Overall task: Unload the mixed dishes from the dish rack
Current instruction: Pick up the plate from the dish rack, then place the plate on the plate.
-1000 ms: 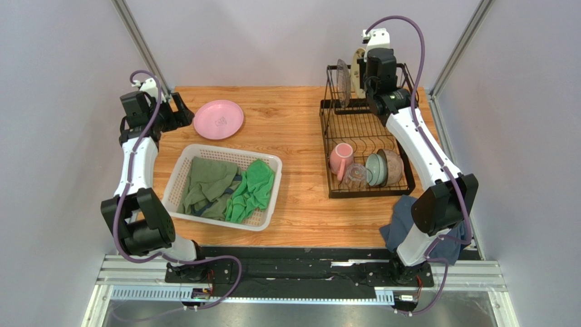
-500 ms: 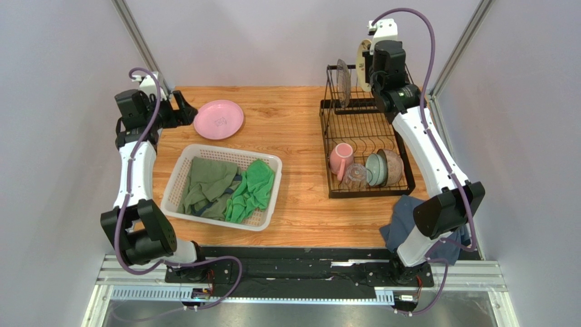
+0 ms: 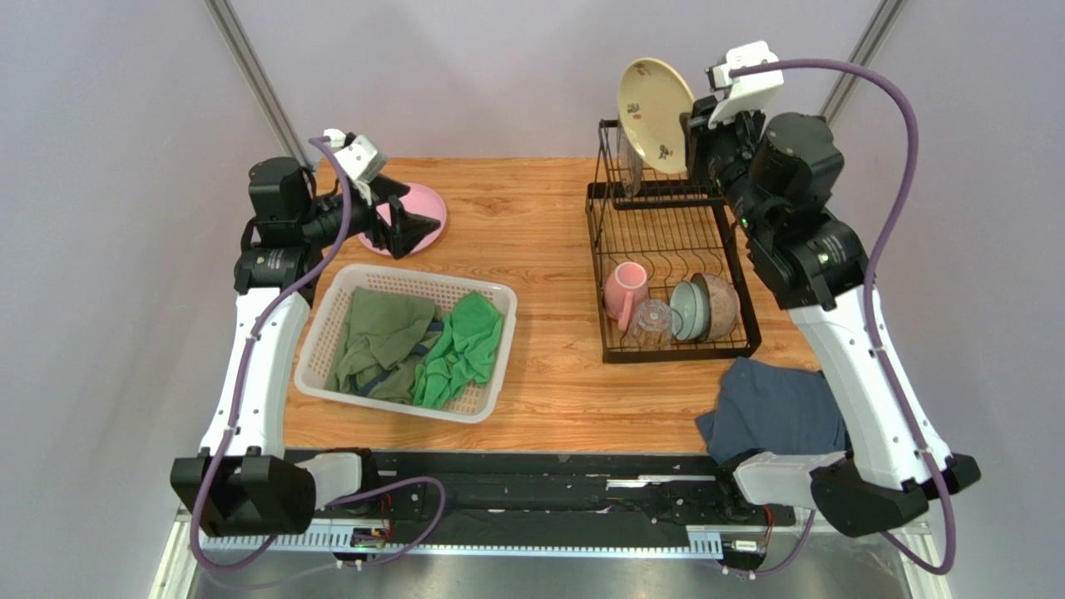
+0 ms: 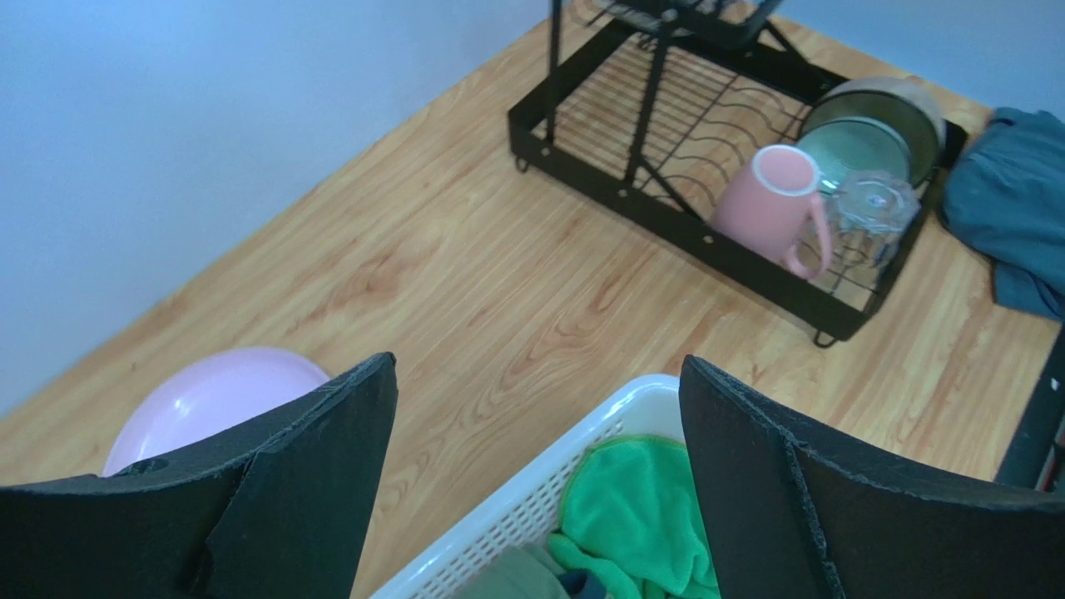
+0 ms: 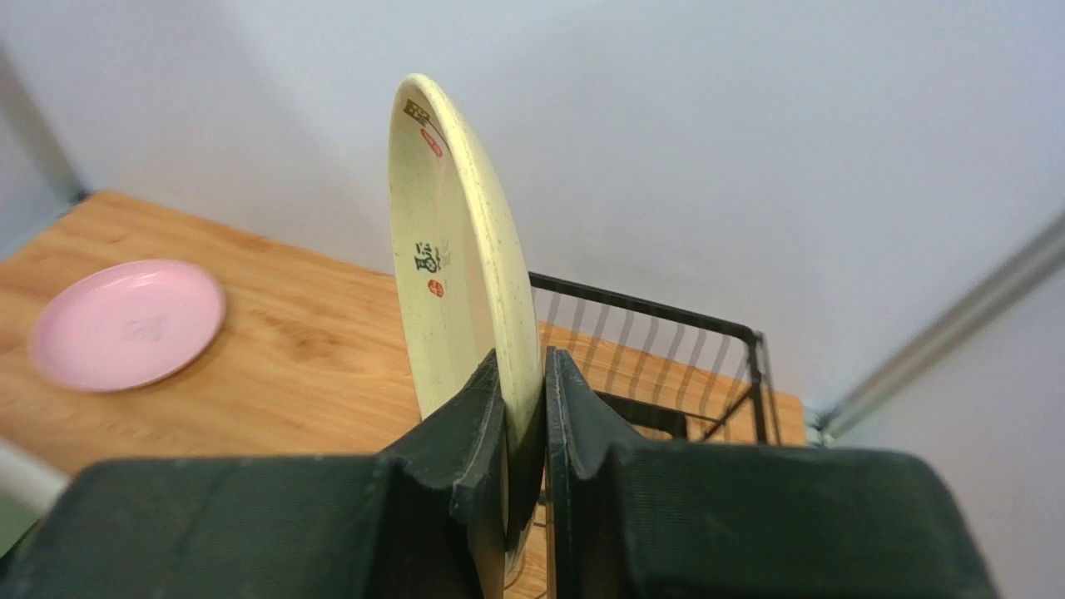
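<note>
My right gripper is shut on the rim of the cream plate and holds it upright above the upper shelf of the black dish rack. The right wrist view shows the plate pinched between my fingers. The pink mug, glass cup, teal bowl and brown bowl lie in the rack's lower tray. The pink plate lies on the table at the back left. My left gripper is open and empty above its near edge. The grey plate stands in the rack's upper shelf, partly hidden by the cream plate.
A white mesh basket with green cloths stands at the front left, its far side just in front of my left gripper. A blue-grey cloth lies at the front right by the right arm. Bare wood lies between basket and rack.
My right gripper has lifted the cream plate up out of the upper shelf. My left arm has risen and swung right, from the table's left edge to over the pink plate.
</note>
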You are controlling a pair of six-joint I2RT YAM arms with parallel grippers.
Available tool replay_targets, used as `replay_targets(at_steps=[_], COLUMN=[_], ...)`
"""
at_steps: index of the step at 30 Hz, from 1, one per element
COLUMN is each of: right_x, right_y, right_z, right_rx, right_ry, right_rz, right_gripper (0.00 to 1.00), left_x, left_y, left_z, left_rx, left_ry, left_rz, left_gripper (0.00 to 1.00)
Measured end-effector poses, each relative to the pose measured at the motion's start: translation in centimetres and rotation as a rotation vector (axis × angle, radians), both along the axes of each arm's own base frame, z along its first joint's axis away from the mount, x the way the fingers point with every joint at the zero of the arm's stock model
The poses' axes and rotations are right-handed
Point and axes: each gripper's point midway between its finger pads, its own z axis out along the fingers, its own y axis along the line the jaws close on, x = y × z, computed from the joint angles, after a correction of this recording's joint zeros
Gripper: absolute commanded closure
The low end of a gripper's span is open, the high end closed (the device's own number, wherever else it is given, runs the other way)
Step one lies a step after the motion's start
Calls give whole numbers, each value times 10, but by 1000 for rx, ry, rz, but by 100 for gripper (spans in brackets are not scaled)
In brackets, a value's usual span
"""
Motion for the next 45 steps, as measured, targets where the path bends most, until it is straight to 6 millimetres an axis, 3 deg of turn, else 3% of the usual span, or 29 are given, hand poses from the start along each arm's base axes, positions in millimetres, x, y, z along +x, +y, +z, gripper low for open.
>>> replay_targets(at_steps=[2,5,12,16,24,30,33,36,37,39,40,45], right_x=[-17,-37,-69,-84,-113,-122,-123,-125,-126,-127,-128,-124], right_y=[14,41,106,130,164,178,183,187,188,189,189,187], right_z=[2,-11,-82,-108,-120,-130,-136,-138,-138,-138,-138,-141], right_rx=[-3,-23,-125,-171,-225,-257,-271,-280,-282,-283,-285,-301], right_ry=[-8,20,178,232,241,259,267,270,268,266,264,264], right_rz=[93,241,559,677,834,883,898,909,913,916,919,896], right_gripper=[94,94,95,95,96,96,96,96,96,96,96,94], left_x=[-13,-30,-72,-91,-106,-108,-107,-105,-104,-101,-100,-97], left_y=[-10,-20,-54,-69,-91,-105,-112,-117,-117,-120,-120,-122], left_z=[12,26,38,38,24,15,10,4,1,-4,-6,-12], left_rx=[10,12,22,28,34,37,41,47,48,51,53,56], left_ry=[-47,-104,-205,-243,-243,-226,-212,-194,-185,-170,-163,-133], left_rz=[-55,-128,-313,-390,-488,-535,-548,-557,-558,-561,-562,-551], left_gripper=[9,10,10,9,7,14,21,40,52,63,73,97])
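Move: The right hand already grips the rim of the cream plate, whose middle lies about 5 cm ahead, 5 cm left and 2 cm above; it is bound for the open left gripper, some 39 cm left, 3 cm back and 14 cm lower. From that right hand the glass plate is about 13 cm ahead, 3 cm left and 19 cm down. From the left hand the cream plate is roughly 34 cm right, 8 cm ahead and 16 cm up, the laundry basket 10 cm back, 5 cm left and 30 cm down. Keeping its pinch on the cream plate, the right hand swings it away from above the rack, about 18 cm left, with some 14 cm down and 12 cm back, turning roughly 50 degrees counter-clockwise until the fingers face the left gripper. The open left hand comes to meet it, going back and right about 10 to 12 cm each, rising some 4 cm and then sinking a little more than that, turning about 30 degrees clockwise, and at the end closes its fingers on the plate's opposite rim. ##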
